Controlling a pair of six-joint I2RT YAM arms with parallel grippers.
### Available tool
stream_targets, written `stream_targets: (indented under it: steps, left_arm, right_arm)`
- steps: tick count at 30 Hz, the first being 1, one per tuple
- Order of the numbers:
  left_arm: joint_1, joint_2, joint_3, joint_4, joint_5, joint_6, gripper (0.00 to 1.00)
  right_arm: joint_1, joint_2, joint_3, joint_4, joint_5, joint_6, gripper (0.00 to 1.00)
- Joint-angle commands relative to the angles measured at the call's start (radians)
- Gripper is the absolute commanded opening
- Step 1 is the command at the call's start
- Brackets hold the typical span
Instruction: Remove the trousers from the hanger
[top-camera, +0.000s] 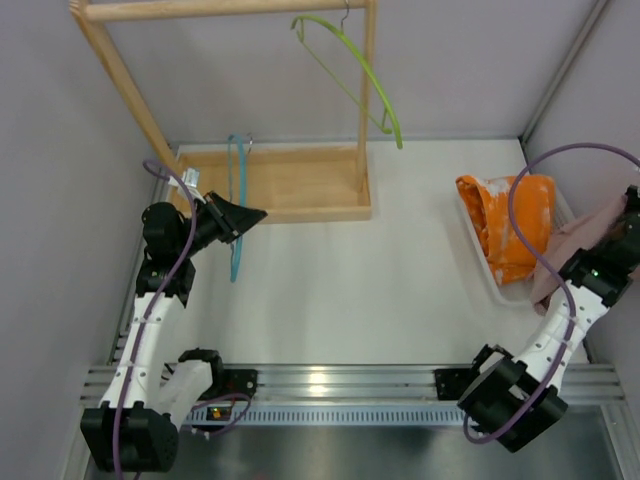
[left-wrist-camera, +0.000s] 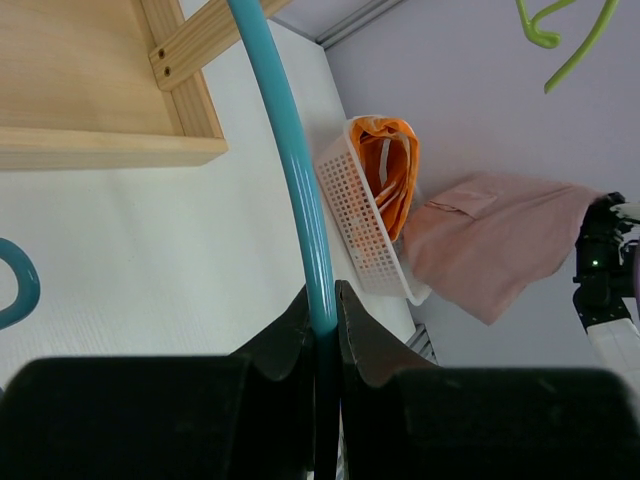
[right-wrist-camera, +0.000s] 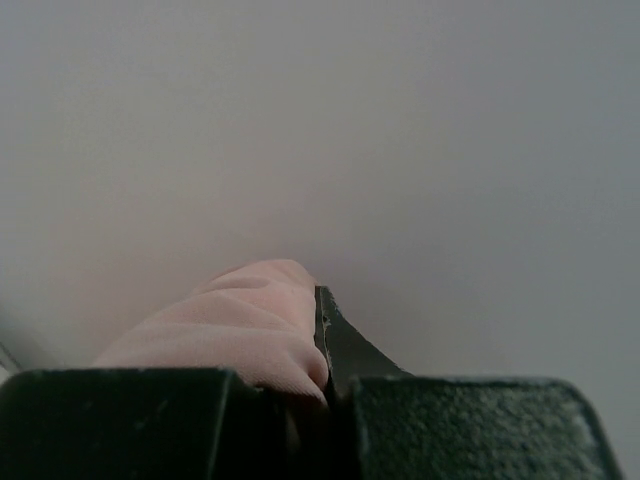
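Observation:
The orange trousers with a white pattern lie in the white basket at the right; they also show in the left wrist view. My right gripper is shut on the dusty pink trousers, held up beside the basket near the right wall; the pink cloth covers one finger in the right wrist view. My left gripper is shut on the bare teal hanger, pinched between the jaws in the left wrist view. A bare green hanger hangs from the wooden rack.
The rack's wooden base stands at the back left, with its slanted post and top rail above. The basket sits close to the right wall. An aluminium rail runs along the table's near edge.

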Motion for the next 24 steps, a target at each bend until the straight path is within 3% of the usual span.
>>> stream_targets:
  steps: [1, 7, 14, 20, 24]
  left_arm:
    - [0.001, -0.017, 0.015, 0.072, 0.011, 0.027, 0.0]
    - [0.001, 0.006, 0.019, 0.07, 0.023, 0.008, 0.0]
    - [0.002, -0.014, 0.018, 0.07, 0.035, 0.027, 0.0]
    - [0.001, -0.032, 0.022, 0.03, 0.018, 0.047, 0.0]
    - [0.002, -0.037, 0.03, 0.026, 0.023, 0.051, 0.0]
  right_arm:
    - [-0.014, 0.048, -0.025, 0.138, -0.067, -0.038, 0.0]
    - [0.045, 0.181, -0.037, 0.195, -0.102, -0.001, 0.0]
    - [0.245, 0.375, 0.003, 0.207, -0.015, 0.039, 0.0]
    - [0.375, 0.497, 0.026, 0.126, 0.062, 0.085, 0.0]
    - [0.389, 0.589, 0.045, 0.059, 0.079, 0.146, 0.0]
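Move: The right hand, gripping the pink trousers, is high beyond the basket's right side; the middle of the white basket lies about 16 cm ahead of it, 9 cm to its left and some 36 cm below. The orange cloth already in the basket is about 11 cm ahead, 19 cm to the left and 31 cm down. From the left hand, still on the blue hanger, the basket is roughly 10 cm ahead, 64 cm to the right and 25 cm lower. Still pinching the pink trousers between shut fingers, the right hand swings them in over the white basket: about 19 cm forward and as much down, at first drifting slightly right, then some 6 cm left past the halfway point. Meanwhile the wrist turns counter-clockwise, dips the fingertips and rolls its left side up, about 30 degrees altogether. ##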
